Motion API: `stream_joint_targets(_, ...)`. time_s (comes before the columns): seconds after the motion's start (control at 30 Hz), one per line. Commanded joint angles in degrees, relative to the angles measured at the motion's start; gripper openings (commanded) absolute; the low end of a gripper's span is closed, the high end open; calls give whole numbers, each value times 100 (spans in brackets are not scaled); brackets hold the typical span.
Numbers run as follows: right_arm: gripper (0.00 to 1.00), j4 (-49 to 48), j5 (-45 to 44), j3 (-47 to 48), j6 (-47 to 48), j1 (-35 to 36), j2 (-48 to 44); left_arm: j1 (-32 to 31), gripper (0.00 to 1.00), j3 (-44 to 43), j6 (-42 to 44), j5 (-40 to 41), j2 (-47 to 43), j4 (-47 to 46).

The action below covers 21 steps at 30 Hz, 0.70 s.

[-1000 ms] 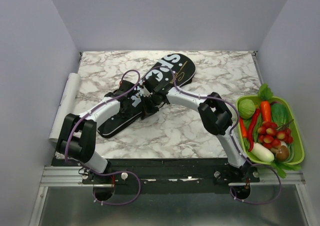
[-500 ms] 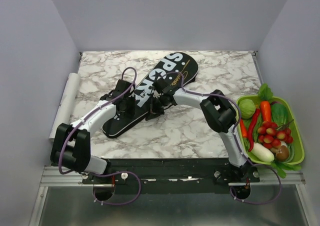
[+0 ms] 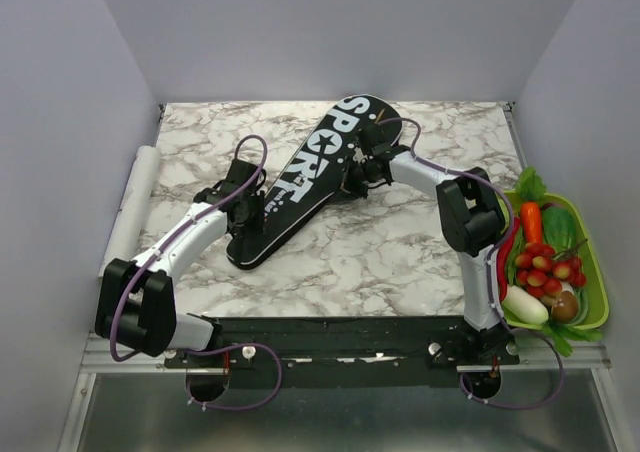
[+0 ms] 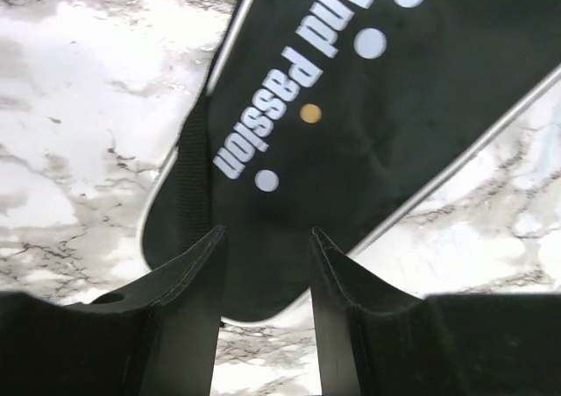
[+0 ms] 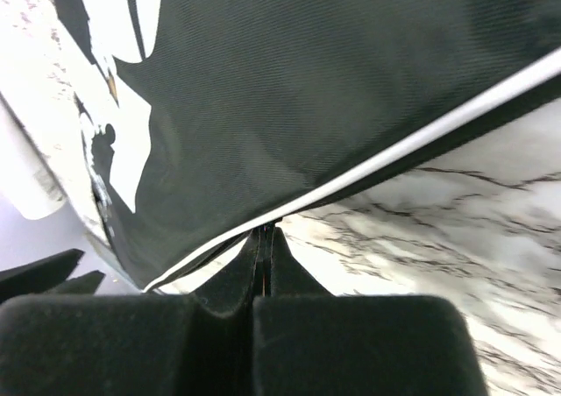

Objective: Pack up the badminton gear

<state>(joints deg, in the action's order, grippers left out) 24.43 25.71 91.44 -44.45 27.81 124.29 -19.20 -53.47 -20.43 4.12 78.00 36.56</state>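
The long black bag (image 3: pixel 300 177), lettered SPORT in white, lies slantwise on the marble table (image 3: pixel 420 242), wide end at the back. No rackets are in view. My left gripper (image 3: pixel 248 204) hovers open over the bag's narrow end (image 4: pixel 368 133), and nothing sits between its fingers (image 4: pixel 267 234). My right gripper (image 3: pixel 358 169) is at the bag's right edge, about midway along. Its jaws (image 5: pixel 266 229) are pressed shut on a small pull at the bag's white-piped seam (image 5: pixel 333 89).
A green basket (image 3: pixel 598 272) of vegetables stands at the table's right edge, beside the right arm's base. A white roll (image 3: pixel 135 207) lies along the left edge. Grey walls close in the table on three sides.
My right gripper slid along the bag's edge from nearer the narrow end to about its middle. The bag swung toward the back right. My left gripper widened and let the bag go.
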Motion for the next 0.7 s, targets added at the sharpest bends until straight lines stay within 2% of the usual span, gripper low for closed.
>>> stream_joint_targets(0.0,1,291,-392,-29,621,-127,-256,22,50,162,-120,528,172,133)
stream_joint_targets(0.1,1,212,-339,-406,709,-118,-370,39,49,249,-154,783,408,106)
stream_joint_targets(0.2,1,63,-287,-732,771,-31,-467,83,45,180,-198,643,795,133)
stream_joint_targets(0.33,1,106,-207,-856,928,337,-546,83,27,215,-216,388,1138,-43)
stream_joint_targets(0.43,1,211,-233,-830,1008,689,-625,83,21,241,-199,248,1358,-113)
stream_joint_targets(0.67,1,537,-348,-549,1070,1489,-547,83,18,285,-58,-130,1446,-272)
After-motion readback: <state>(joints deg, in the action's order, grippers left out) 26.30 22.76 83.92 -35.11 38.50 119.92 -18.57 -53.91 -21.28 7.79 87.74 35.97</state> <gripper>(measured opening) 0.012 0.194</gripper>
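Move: Just under my open left hand, about 1 cm left and 4 cm down, lies the black strap on the handle end of the racket bag; that end's tip is some 5 cm back and 5 cm down. The zip pull, already in my right fingers, is about 14 cm ahead and 24 cm to the right of my left hand. From my right hand, the handle-end tip lies some 18 cm back and 23 cm to its left, slightly lower. I lower my left hand about 4 cm, easing slightly left, and close the fingers on the strap to hold the bag's handle end. Keeping its pinch on the zip pull, my right hand first shifts slightly right and down, then sweeps back some 9 cm and curves left along the bag's near edge towards the handle end, turning counter-clockwise about 15 degrees. ##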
